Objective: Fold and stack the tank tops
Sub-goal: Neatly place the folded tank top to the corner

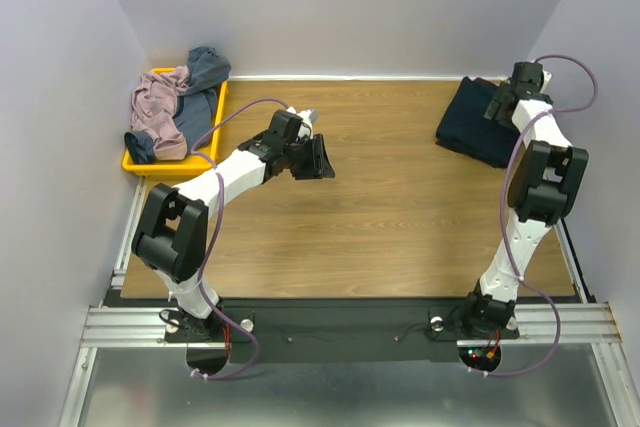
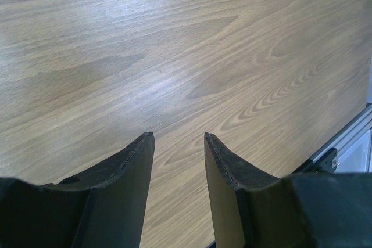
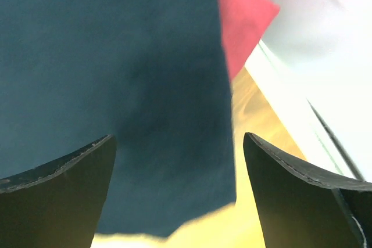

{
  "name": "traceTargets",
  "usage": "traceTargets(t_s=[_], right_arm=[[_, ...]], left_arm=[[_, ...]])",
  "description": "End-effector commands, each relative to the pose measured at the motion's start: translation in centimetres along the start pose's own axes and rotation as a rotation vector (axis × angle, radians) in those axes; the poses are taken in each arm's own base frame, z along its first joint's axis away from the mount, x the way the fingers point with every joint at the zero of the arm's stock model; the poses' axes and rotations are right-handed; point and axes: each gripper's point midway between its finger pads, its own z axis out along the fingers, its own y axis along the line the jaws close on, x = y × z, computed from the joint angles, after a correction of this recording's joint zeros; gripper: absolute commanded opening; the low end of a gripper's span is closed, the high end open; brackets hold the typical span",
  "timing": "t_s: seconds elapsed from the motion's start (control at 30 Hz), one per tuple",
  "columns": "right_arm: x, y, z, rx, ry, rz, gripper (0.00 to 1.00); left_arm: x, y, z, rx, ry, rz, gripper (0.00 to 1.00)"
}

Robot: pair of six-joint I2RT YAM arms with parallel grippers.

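A folded navy tank top lies at the table's far right corner; in the right wrist view the navy tank top fills the frame, with a strip of red cloth showing at its edge. My right gripper hovers over it, and the right gripper is open with nothing between its fingers. A mauve tank top and a grey-blue tank top lie crumpled in the yellow tray. My left gripper hangs over bare wood left of centre; the left gripper is open and empty.
The yellow tray sits in the far left corner against the white wall. A metal rail runs along the table's edge. The right arm's upper link stands tall over the right side.
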Motion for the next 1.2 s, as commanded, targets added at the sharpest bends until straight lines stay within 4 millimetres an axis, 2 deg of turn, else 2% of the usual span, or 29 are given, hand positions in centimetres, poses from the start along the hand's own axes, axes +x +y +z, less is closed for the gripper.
traceTargets(t_s=[0.0,0.07,0.1,0.13,0.17,0.2,0.23,0.27,0.33,0.37,0.4,0.43,0.53,0.57,0.6,0.63,0.67,0.7,0.73,0.77,0.8,0.83,0.9,1.0,1.17], right_arm=[[-3.7,2.0,-6.2,-0.091,-0.122,0.086,0.96],[-2.8,2.0,-6.9,-0.083,-0.113,0.082,0.96],[-3.4,2.2,-8.2,-0.102,-0.132,0.103,0.97],[-3.1,2.1,-8.5,-0.108,-0.129,0.108,0.98],[-3.1,2.2,-9.7,-0.126,-0.137,0.123,1.0],[-2.3,2.7,-9.6,-0.136,-0.121,0.122,1.0],[-2.6,3.0,-10.9,-0.165,-0.139,0.132,1.0],[-2.2,4.4,-12.1,-0.202,-0.149,0.122,1.0],[-0.9,5.8,-14.0,-0.243,-0.168,0.106,1.0],[0.3,8.2,-15.5,-0.298,-0.159,0.088,1.0],[0.8,9.3,-16.3,-0.337,-0.163,0.085,1.0],[3.3,12.7,-18.8,-0.416,-0.15,0.026,1.0],[7.1,16.7,-22.1,-0.526,-0.121,-0.012,1.0],[9.7,18.9,-24.5,-0.617,-0.104,-0.036,1.0],[11.6,19.1,-25.0,-0.629,-0.079,-0.054,1.0],[12.4,20.2,-26.4,-0.69,-0.084,-0.049,1.0],[15.1,20.6,-28.2,-0.742,-0.064,-0.07,1.0],[16.0,21.3,-29.4,-0.796,-0.064,-0.069,1.0],[17.1,21.7,-30.8,-0.836,-0.06,-0.079,1.0],[18.8,21.2,-30.5,-0.836,-0.032,-0.082,1.0],[18.6,21.1,-31.7,-0.876,-0.046,-0.061,1.0],[19.3,21.1,-32.2,-0.912,-0.026,-0.06,1.0],[20.1,20.4,-32.9,-0.958,-0.018,-0.043,1.0],[20.4,19.3,-33.0,-0.959,-0.026,-0.022,1.0],[19.7,18.2,-34.4,-0.994,-0.06,-0.007,1.0]], left_arm=[[-1.5,-1.5,-1.0,0.058,-0.051,0.025,0.51],[-1.4,-1.5,-1.1,0.058,-0.053,0.022,0.51],[-1.5,-1.6,-1.3,0.061,-0.058,0.026,0.51],[-1.6,-1.7,-1.4,0.063,-0.061,0.025,0.51],[-1.7,-1.8,-1.6,0.066,-0.068,0.025,0.51],[-1.8,-1.8,-1.7,0.066,-0.071,0.026,0.51],[-1.9,-2.0,-1.8,0.068,-0.078,0.027,0.51],[-2.1,-1.9,-1.9,0.065,-0.086,0.026,0.51],[-2.6,-2.2,-2.5,0.067,-0.107,0.026,0.51],[-3.2,-2.3,-2.9,0.066,-0.134,0.026,0.51],[-3.5,-2.3,-3.2,0.061,-0.15,0.023,0.51],[-3.9,-2.3,-3.5,0.057,-0.166,0.017,0.51],[-5.1,-2.5,-4.5,0.051,-0.231,0.005,0.51],[-5.4,-2.6,-5.1,0.047,-0.263,-0.004,0.51],[-5.5,-2.5,-5.3,0.044,-0.278,-0.007,0.51],[-5.0,-2.0,-5.2,0.033,-0.279,-0.018,0.51],[-5.2,-2.0,-5.5,0.035,-0.3,-0.02,0.51],[-5.0,-2.2,-6.0,0.039,-0.31,-0.025,0.51],[-4.7,-1.7,-5.8,0.032,-0.323,-0.027,0.51],[-4.6,-1.3,-5.9,0.022,-0.332,-0.032,0.51],[-4.4,-1.3,-6.2,0.023,-0.345,-0.033,0.51],[-3.5,-0.7,-5.9,0.01,-0.332,-0.038,0.51],[-3.7,-0.5,-6.4,-0.005,-0.381,-0.037,0.51],[-3.3,-0.1,-6.7,-0.003,-0.412,-0.038,0.51],[-3.1,0.0,-7.0,-0.004,-0.432,-0.039,0.51]])
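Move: The folded navy tank top lies in the far right corner, its middle about 4 cm ahead of the right hand, 3 cm to its left and 8 cm below. Under it, the folded red tank top centres some 5 cm ahead, straight in line and 10 cm down; the striped one below that is roughly 8 cm ahead, in line. From the left hand the navy top lies about 20 cm ahead, 46 cm right and 12 cm down. The navy tank top, already released, is left on the stack as the empty right hand first lifts about 7 cm, drifting left and back, then sweeps quickly left and back to mid-table, dipping on the way, some 38 cm left in all. It turns about 40 degrees counter-clockwise with fingers wide open. The left hand rises, then partly sinks again while shifting 5 cm left. ##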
